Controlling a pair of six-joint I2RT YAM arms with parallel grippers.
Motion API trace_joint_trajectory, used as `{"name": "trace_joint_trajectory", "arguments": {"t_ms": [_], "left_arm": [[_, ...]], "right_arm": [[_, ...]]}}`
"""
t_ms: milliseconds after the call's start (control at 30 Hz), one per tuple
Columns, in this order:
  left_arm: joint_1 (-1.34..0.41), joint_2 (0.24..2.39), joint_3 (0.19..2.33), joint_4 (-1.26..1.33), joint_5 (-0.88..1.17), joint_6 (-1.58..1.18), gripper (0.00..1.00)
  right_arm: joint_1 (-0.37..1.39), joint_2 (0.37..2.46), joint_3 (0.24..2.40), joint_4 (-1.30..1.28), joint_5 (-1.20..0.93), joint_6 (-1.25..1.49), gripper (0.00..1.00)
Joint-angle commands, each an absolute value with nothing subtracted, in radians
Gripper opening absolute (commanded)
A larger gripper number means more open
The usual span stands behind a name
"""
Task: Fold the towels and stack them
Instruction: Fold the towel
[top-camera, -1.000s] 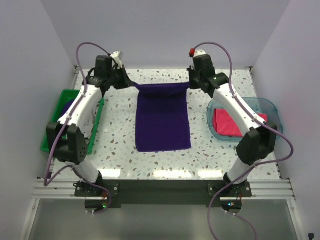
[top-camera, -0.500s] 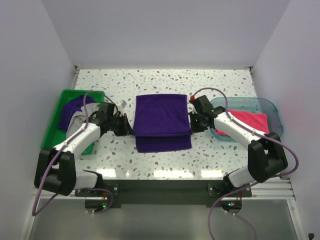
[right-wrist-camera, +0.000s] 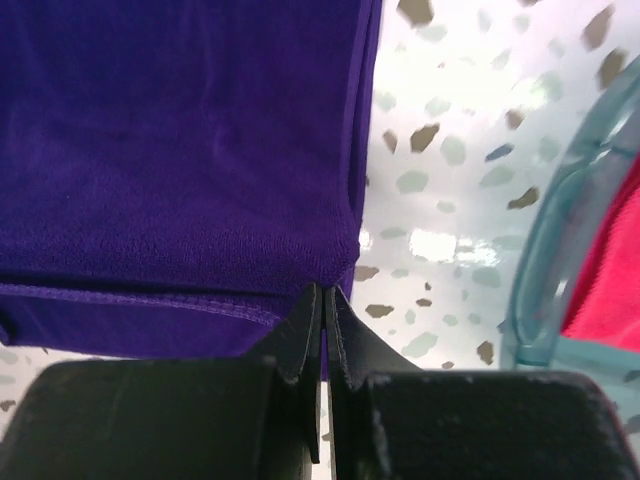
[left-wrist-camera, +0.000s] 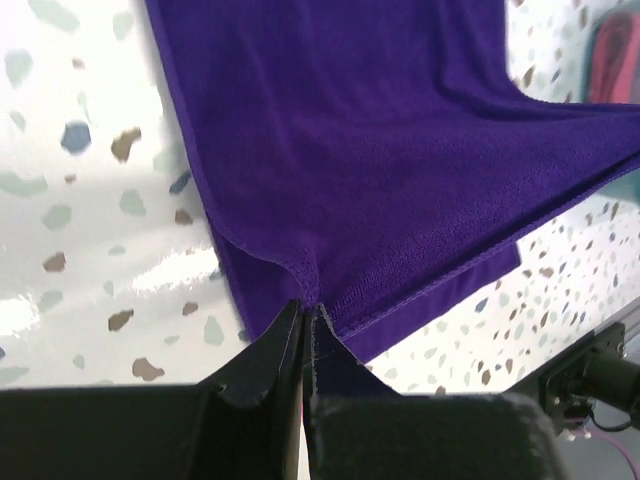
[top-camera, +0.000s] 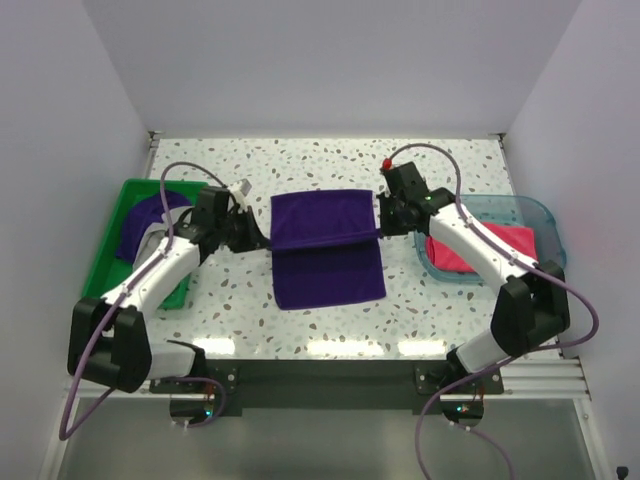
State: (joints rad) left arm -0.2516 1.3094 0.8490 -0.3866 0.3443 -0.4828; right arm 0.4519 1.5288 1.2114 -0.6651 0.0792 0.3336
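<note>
A dark purple towel [top-camera: 326, 240] lies in the middle of the speckled table, its far part doubled over the near part. My left gripper [top-camera: 264, 240] is shut on the left corner of the upper layer [left-wrist-camera: 400, 150], its jaws pinched together on the cloth [left-wrist-camera: 305, 305]. My right gripper [top-camera: 381, 224] is shut on the right corner [right-wrist-camera: 325, 290] of the same layer [right-wrist-camera: 180, 150]. The held edge hangs a little above the lower layer, which reaches further toward me. A hot pink towel [top-camera: 470, 252] lies folded in the teal tray. Another dark purple towel [top-camera: 140, 222] lies in the green bin.
The green bin [top-camera: 105, 275] stands at the left, under my left arm. The translucent teal tray [top-camera: 535, 215] stands at the right, close beside my right gripper; its rim [right-wrist-camera: 545, 260] and the pink towel [right-wrist-camera: 610, 270] show in the right wrist view. Walls enclose the table [top-camera: 440, 160].
Both grippers carried the towel's far edge from the back toward me, folding it over. Since half a second ago they have drawn it back and up, uncovering more of the lower layer.
</note>
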Motion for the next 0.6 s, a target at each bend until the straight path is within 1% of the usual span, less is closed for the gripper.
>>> {"name": "trace_joint_trajectory", "arguments": {"t_ms": [0,167,367,500,567], "left_arm": [[-0.239,1.255,0.929,-0.466,0.290,-0.460,0.05],[-0.256,1.181,0.876,-0.472,0.336,-0.489,0.06],[-0.331,1.158,0.669,-0.356,0.410,-0.555,0.05],[-0.368,1.201,0.546,-0.301,0.384,-0.583,0.05],[-0.368,1.215,0.528,-0.284,0.368,-0.581,0.04]], "right_arm": [[0.431,1.461,1.299,-0.784,0.198,0.279,0.00],[0.431,1.387,1.240,-0.816,0.175,0.285,0.00],[0.436,1.287,1.013,-0.752,0.149,0.345,0.00],[0.437,1.307,0.882,-0.700,0.123,0.380,0.00],[0.442,1.337,0.856,-0.661,0.094,0.397,0.00]]}}
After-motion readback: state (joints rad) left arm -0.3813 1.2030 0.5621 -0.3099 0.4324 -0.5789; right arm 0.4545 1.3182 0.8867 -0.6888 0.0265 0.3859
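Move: Nearly below the left hand but some 11 cm back, 3 cm to its right and 8 cm lower lies the towel's near left corner; the near right corner lies about 12 cm back, 1 cm right and 8 cm below the right hand. The towel's far fold is roughly 17 cm ahead of both hands. The red towel sits in the clear bin about 25 cm right and 1 cm ahead of the right hand; the green basket is some 29 cm left and 5 cm ahead of the left. Keeping the purple towel's edge pinched between them, both hands first lift about 4 cm, then swing back towards the robot and down, ending some 9 cm back and 5 cm lower than they began, with about 3 cm of drift to the right. They bring the held edge towards the near edge of the layer on the table, the wrists tipping farther down late in the swing; both grippers stay shut. ##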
